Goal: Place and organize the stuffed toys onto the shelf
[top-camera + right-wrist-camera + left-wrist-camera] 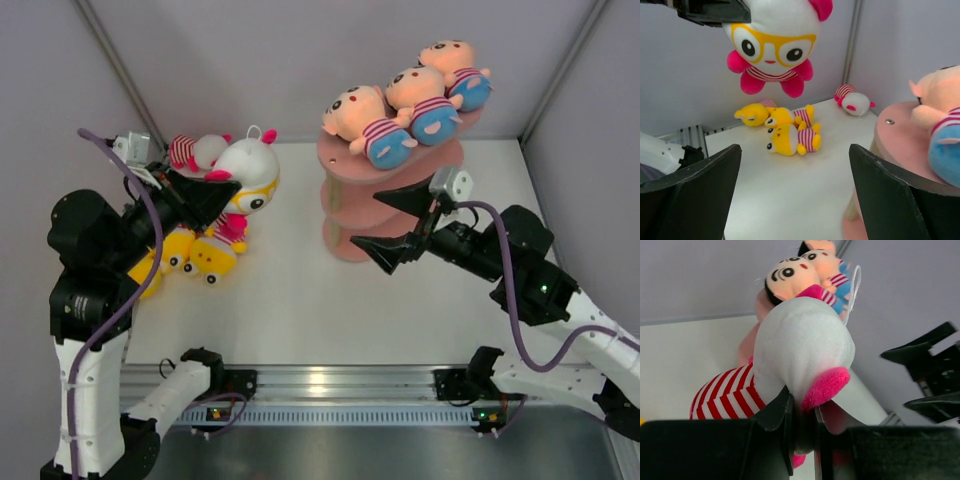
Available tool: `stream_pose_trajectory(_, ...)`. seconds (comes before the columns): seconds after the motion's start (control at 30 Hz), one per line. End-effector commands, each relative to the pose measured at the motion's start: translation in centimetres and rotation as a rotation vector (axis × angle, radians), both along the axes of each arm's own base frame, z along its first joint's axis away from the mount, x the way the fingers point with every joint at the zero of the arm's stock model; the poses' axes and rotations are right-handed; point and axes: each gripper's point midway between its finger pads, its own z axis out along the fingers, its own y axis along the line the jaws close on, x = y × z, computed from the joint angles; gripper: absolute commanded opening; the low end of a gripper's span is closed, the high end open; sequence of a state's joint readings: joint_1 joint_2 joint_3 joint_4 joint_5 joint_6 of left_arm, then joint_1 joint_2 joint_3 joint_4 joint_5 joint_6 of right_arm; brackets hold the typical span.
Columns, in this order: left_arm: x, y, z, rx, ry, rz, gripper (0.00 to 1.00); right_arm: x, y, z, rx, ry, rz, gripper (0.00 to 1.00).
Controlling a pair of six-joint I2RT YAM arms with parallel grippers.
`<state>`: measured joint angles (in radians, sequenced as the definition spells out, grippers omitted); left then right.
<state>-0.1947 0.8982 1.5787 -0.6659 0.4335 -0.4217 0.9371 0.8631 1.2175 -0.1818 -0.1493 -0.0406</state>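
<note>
My left gripper (207, 193) is shut on the head of a white-faced toy with yellow glasses (250, 176) and holds it in the air over the table's left side. In the left wrist view the jaws (802, 410) pinch the toy (800, 340) beside a magenta ear. The pink shelf (345, 165) stands at back centre. Three peach-faced toys (425, 100) lie in a row on its top board. My right gripper (398, 222) is open and empty in front of the shelf. In the right wrist view (795, 150) it faces the hanging toy (772, 40).
Three yellow toys (790, 137) (215, 255) lie in a heap on the table at left, partly under my left arm. Another white-faced striped toy (195, 150) lies at the back left (852, 100). Grey walls enclose the table.
</note>
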Motion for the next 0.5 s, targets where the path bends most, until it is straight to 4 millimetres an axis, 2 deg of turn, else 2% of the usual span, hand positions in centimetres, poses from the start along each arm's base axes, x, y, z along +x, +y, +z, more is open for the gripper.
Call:
stream_pose_trajectory(0.0, -2.9, -2.0, 3.3, -0.222, 0.057, -0.144, 0.0, -1.8, 2.0, 2.4, 0.173, 0.012, 0.121, 0.88)
stream_pose_trajectory(0.2, -4.2, -2.4, 6.3, -0.318, 0.037, -0.206, 0.0, -2.5, 6.3, 1.4, 0.176, 0.064, 0.196, 0.88)
stream_pose_trajectory(0.23, -4.4, -2.4, 6.6, -0.322, 0.032, -0.212, 0.0, -2.9, 6.8, 2.0, 0.194, 0.059, 0.212, 0.88)
stream_pose_trajectory(0.3, -4.7, -2.4, 6.8, -0.33, 0.033, -0.218, 0.0, -2.5, 8.7, 1.1, 0.178, 0.088, 0.226, 0.89)
stream_pose_trajectory(0.37, -4.9, -2.5, 6.8, -0.332, 0.032, -0.226, 0.0, -2.5, 10.2, 1.2, 0.184, 0.101, 0.242, 0.89)
stream_pose_trajectory(0.4, -5.1, -2.5, 6.7, -0.334, 0.035, -0.228, 0.0, -2.0, 11.4, 0.2, 0.163, 0.126, 0.236, 0.87)
stream_pose_trajectory(0.47, -5.7, -2.5, 6.7, -0.331, 0.029, -0.238, 0.0, -1.5, 12.1, 0.4, 0.179, 0.134, 0.212, 0.86)
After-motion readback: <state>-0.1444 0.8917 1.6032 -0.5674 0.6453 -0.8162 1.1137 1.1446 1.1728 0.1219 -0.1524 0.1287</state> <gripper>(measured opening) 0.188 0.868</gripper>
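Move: The white toy with the yellow glasses, already pinched by the left fingers, has its middle some 3 cm ahead and 3 cm to the right of that hand, 2 cm below. From the open right hand it lies about 19 cm to the left, 8 cm ahead and 2 cm higher. The nearest boy doll on the shelf is roughly 16 cm ahead of the right hand, 1 cm to its right, 8 cm below. The left fingers keep their pinch on the white toy while that hand eases back and up, about 4 cm each way, and a little right, rolling left side down and turning clockwise. Meanwhile the right hand, open and touching nothing, sweeps some 11 cm left towards the toy, sinking about 4 cm, its fingers tipping down and swinging slightly counter-clockwise. ##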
